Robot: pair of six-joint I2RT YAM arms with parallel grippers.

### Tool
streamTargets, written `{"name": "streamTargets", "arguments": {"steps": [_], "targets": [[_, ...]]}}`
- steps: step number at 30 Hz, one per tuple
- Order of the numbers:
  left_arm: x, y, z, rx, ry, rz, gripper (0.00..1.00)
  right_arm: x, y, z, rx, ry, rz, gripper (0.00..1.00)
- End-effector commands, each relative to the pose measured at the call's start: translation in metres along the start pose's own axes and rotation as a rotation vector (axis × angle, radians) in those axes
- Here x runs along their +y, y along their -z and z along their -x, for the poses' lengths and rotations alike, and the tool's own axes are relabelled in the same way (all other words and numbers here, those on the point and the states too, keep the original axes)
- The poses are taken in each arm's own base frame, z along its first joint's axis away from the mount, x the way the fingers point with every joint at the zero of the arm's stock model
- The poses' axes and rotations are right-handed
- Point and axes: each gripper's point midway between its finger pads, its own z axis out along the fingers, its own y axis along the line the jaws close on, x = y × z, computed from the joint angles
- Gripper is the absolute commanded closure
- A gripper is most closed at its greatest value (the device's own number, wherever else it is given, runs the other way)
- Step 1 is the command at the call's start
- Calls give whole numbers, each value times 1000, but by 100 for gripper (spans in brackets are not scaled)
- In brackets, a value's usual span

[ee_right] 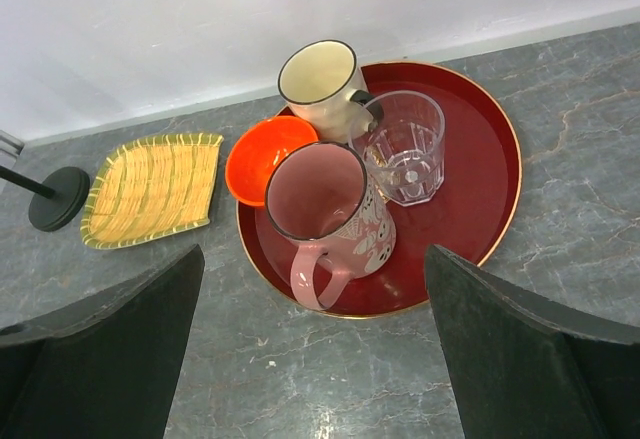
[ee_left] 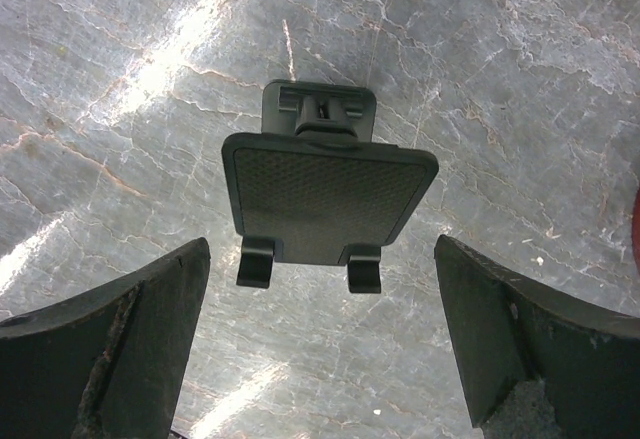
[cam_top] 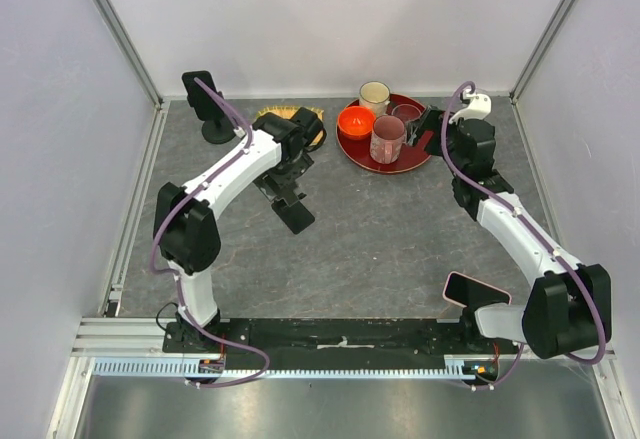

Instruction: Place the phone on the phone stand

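Observation:
The phone (cam_top: 478, 289), dark with a pink rim, lies flat at the front right beside the right arm's base. The phone stand (cam_top: 206, 109), black with a round disc base (ee_right: 58, 199) and a thin stem, stands at the back left. My left gripper (cam_top: 286, 173) hovers open over a second black holder (ee_left: 328, 199), which has a textured plate and two hook lips; the holder lies ahead of the fingertips, untouched. My right gripper (cam_top: 434, 127) stands open above the near rim of the red tray (ee_right: 490, 189), holding nothing.
The red tray (cam_top: 352, 151) carries a cream mug (ee_right: 318, 84), an orange bowl (ee_right: 255, 164), a clear glass (ee_right: 405, 144) and a pink mug (ee_right: 330, 214). A woven yellow-green tray (ee_right: 155, 189) lies beside the phone stand. White walls and metal rails enclose the table.

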Motion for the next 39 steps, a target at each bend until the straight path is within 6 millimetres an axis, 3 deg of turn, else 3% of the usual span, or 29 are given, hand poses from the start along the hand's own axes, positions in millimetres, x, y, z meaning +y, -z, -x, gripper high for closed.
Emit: {"name": "streamTargets", "arguments": {"steps": [1, 11, 15, 21, 27, 30, 33, 34, 39], "targets": [[-6, -3, 11, -39, 70, 23, 0, 4, 1, 14, -51, -34, 40, 2], [0, -18, 14, -55, 60, 86, 0, 0, -2, 11, -41, -57, 52, 2], [2, -21, 15, -73, 56, 88, 6, 0, -3, 10, -36, -61, 54, 2], [3, -23, 22, -118, 60, 61, 33, -2, -4, 7, -30, -66, 53, 2], [0, -26, 25, -146, 34, 17, 42, -1, -6, 5, -24, -68, 59, 2], [1, -25, 33, -188, -3, -5, 55, -2, -6, 5, -24, -69, 59, 2], [10, -20, 48, -267, -66, -3, 93, -3, -7, 4, -21, -69, 54, 2], [11, -17, 54, -290, -83, -4, 98, -3, -8, 3, -19, -69, 55, 2], [34, -5, 92, -479, -257, 90, 98, -3, -10, 2, -17, -72, 59, 2]]}}
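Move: The phone stand's tilted plate sits almost between the left hand's open fingers, about 1 cm ahead, 1 cm left and 3 cm below. The bamboo tray lies some 18 cm straight ahead, about 10 cm lower; the round stand is 18 cm ahead and 17 cm left, a little lower. The red tray stands 17 cm ahead and 24 cm right, 11 cm lower. From the right hand the phone stand is about 30 cm left, 8 cm back and 15 cm below. The left hand sinks just under 2 cm over the phone stand's plate, easing slightly forward and left, then closes by about a quarter until the pads pinch the plate by its two side edges. Keeping that grip, it takes the stand roughly 3 to 4 cm to the left with hardly any rise, speeding up towards the end while the wrist rolls its left side up by some 10 degrees and turns a little clockwise. ##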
